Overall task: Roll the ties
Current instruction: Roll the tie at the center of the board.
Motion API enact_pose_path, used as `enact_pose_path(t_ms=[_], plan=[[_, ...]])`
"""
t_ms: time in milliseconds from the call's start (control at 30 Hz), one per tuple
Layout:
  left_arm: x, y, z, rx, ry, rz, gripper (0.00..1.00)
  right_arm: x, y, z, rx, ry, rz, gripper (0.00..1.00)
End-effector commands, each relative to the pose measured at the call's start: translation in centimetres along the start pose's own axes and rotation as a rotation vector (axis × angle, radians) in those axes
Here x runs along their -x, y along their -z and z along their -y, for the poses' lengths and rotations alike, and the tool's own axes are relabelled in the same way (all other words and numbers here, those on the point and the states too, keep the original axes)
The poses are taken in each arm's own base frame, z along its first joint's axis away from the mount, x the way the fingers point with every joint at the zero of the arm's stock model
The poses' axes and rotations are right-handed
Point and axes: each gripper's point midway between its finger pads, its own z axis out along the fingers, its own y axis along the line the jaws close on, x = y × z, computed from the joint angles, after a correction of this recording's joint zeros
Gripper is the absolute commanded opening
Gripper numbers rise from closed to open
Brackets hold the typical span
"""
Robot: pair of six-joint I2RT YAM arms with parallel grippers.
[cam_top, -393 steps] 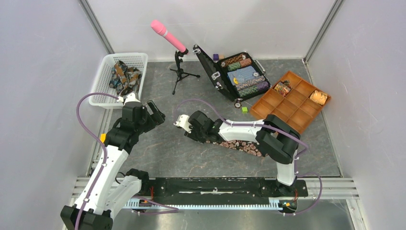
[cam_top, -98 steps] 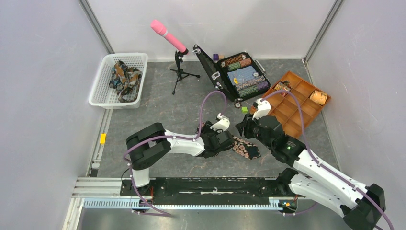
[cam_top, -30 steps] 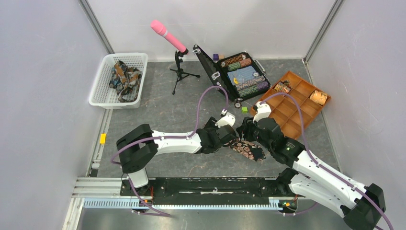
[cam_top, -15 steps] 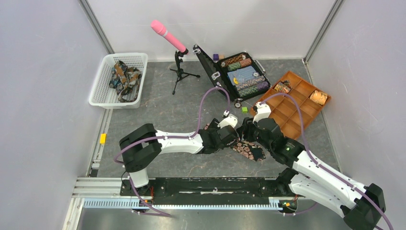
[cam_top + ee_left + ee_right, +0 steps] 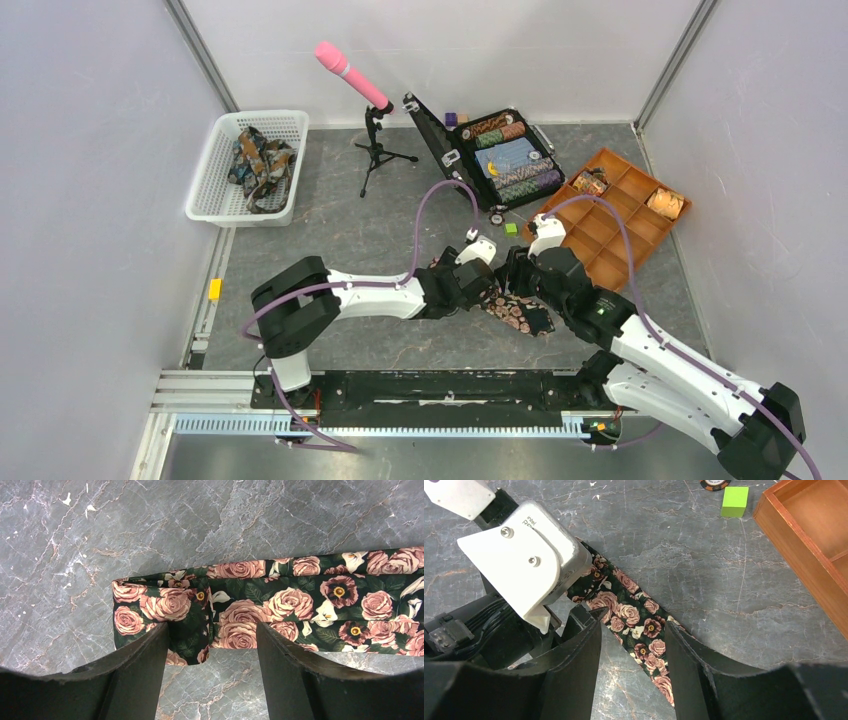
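One of the ties (image 5: 520,315), dark with pink roses, lies flat as a strip in the middle of the table. Its left end (image 5: 160,602) is folded over on itself. My left gripper (image 5: 212,627) stands open over that folded end, one finger (image 5: 142,660) on each side, holding nothing. My right gripper (image 5: 633,620) is open too, hovering over the strip (image 5: 644,630) just beside the left gripper's white housing (image 5: 524,555). In the top view the left gripper (image 5: 483,287) and the right gripper (image 5: 510,283) nearly meet. More ties (image 5: 258,158) lie bundled in the white basket (image 5: 215,140).
An orange compartment tray (image 5: 610,235) at the right holds a tan-gold coil (image 5: 665,203) and a darker one (image 5: 590,183). An open black case of poker chips (image 5: 505,160) stands behind, with a green cube (image 5: 734,501) near it. A pink microphone (image 5: 352,75) on a tripod stands at the back.
My left gripper has moved far right and down over the tie's folded end. The right arm has moved up and to the right, and the left jaws have narrowed while the right ones have widened.
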Motion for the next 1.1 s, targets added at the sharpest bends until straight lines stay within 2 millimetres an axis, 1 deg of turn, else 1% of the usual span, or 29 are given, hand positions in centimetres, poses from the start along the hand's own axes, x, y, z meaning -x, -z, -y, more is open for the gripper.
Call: enact_pose_path(t_ms=[0,133,267,500,600,733,800,900,1000,1033,1067], plan=[[-1.8,-1.1,1.1,-0.052,0.061,-0.057,0.71,0.5,0.0,-0.2,0.01,-0.007,0.026,0.56],[-1.2,-0.8,0.8,-0.044,0.058,-0.046,0.7,0.8,0.1,-0.2,0.009,-0.009,0.034,0.56],[0.1,0.1,0.2,-0.035,0.059,-0.021,0.7,1.5,0.3,-0.4,0.011,-0.012,0.05,0.56],[3.1,2.7,-0.8,-0.043,0.083,0.051,0.72,3.5,0.8,-0.5,-0.006,-0.007,0.1,0.56],[4.0,3.6,-0.5,-0.087,0.083,0.074,0.72,4.1,0.9,-0.3,-0.02,-0.008,0.119,0.56],[5.1,5.5,0.0,-0.172,0.103,0.121,0.72,4.4,1.0,0.0,-0.04,-0.015,0.135,0.57],[5.7,6.5,-0.3,-0.205,0.123,0.157,0.74,4.2,0.8,0.1,-0.044,-0.015,0.134,0.57],[6.5,7.5,-1.5,-0.255,0.191,0.207,0.75,3.6,0.4,-0.1,-0.033,-0.008,0.111,0.57],[6.7,7.2,-4.5,-0.286,0.335,0.224,0.75,2.6,-0.3,-1.0,0.013,-0.017,0.073,0.57],[6.3,6.9,-5.6,-0.295,0.389,0.217,0.75,2.3,-0.6,-1.4,0.036,-0.026,0.064,0.57],[6.3,6.8,-6.5,-0.308,0.443,0.23,0.75,1.8,-1.0,-1.9,0.063,-0.032,0.05,0.57]])
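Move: The tie's rolled end lies beside and partly under the left fingertips, its middle some 4 cm to the left, 2 cm farther out and only about 1 cm below the hand point. The tie's flat tail runs off on the other side, centred roughly 10 cm to the right and 6 cm back; the green block stands about 11 cm right and 8 cm ahead. From the right hand the roll is about 12 cm left, 3 cm ahead and 11 cm down. Fingertips resting on the rolled end of the tie come free: after holding nearly still for the first half, the left hand lifts about 9 cm away from the roll. It draws back a centimetre or two on the way up, then swings about 3 cm left at the last, while the wrist rolls about 20 degrees, left side dropping; the fingers stay open. ##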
